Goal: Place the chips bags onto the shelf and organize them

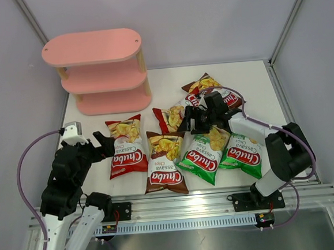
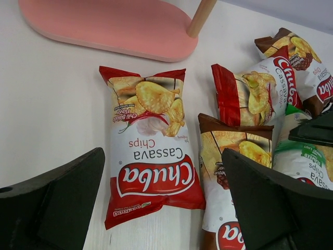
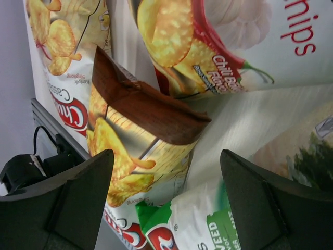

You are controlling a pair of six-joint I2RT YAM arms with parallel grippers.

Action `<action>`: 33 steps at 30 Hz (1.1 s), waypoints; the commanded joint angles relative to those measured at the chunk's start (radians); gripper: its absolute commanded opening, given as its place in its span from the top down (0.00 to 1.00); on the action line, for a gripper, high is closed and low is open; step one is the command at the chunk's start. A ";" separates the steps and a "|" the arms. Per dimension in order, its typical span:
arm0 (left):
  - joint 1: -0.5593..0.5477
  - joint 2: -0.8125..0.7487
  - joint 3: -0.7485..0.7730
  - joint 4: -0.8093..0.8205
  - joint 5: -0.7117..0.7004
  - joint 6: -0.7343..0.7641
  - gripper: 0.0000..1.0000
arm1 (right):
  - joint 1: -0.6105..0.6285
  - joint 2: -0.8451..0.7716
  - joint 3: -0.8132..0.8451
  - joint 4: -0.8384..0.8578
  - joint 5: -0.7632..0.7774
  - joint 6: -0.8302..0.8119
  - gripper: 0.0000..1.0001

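Observation:
Six chips bags lie flat in front of the pink shelf (image 1: 93, 73), whose boards hold nothing. My left gripper (image 1: 105, 144) is open, high over the left red-white bag (image 1: 126, 145), and nothing is between its fingers; in the left wrist view that bag (image 2: 151, 156) lies under the left gripper (image 2: 162, 152). My right gripper (image 1: 192, 120) hangs open over the middle of the pile. In the right wrist view, the right gripper (image 3: 166, 156) straddles the top edges of a brown bag (image 3: 145, 120) and a green bag (image 3: 208, 224) without gripping either.
A second red-white bag (image 1: 175, 115) and a brown bag (image 1: 210, 87) lie behind the right gripper. Another green bag (image 1: 244, 151) lies near the right arm. White walls enclose the table. A metal rail (image 1: 185, 207) runs along the near edge.

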 commanded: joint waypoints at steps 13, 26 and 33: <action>-0.006 0.053 -0.002 0.063 0.077 0.016 0.01 | 0.042 0.244 0.050 0.262 -0.230 -0.023 0.12; -0.006 0.070 0.000 0.066 0.110 0.021 0.01 | 0.097 0.329 -0.027 0.417 -0.225 0.092 0.36; -0.006 0.067 0.004 0.059 0.109 0.018 0.01 | 0.097 0.247 -0.027 0.436 -0.221 0.146 0.69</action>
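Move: The middle of the brown chips bag lies about 9 cm left of the right hand, 11 cm back and 8 cm below, its far end reaching closer. The crosswise red bag is roughly 8 cm ahead and level sideways; the near green bag about 9 cm back and 6 cm right; the left red bag 24 cm left and 4 cm back. From the left hand, the brown bag lies about 20 cm right, 1 cm back and 23 cm below. The right fingers close on the far end of the brown chips bag and pinch its brown seal, going from wide open to about a third. To reach it, the hand sinks and swings left, about 6 cm each, first edging forward and then drawing back, with the wrist turning some 15 degrees, partly counter-clockwise; as the fingers shut it rises about a centimetre. ##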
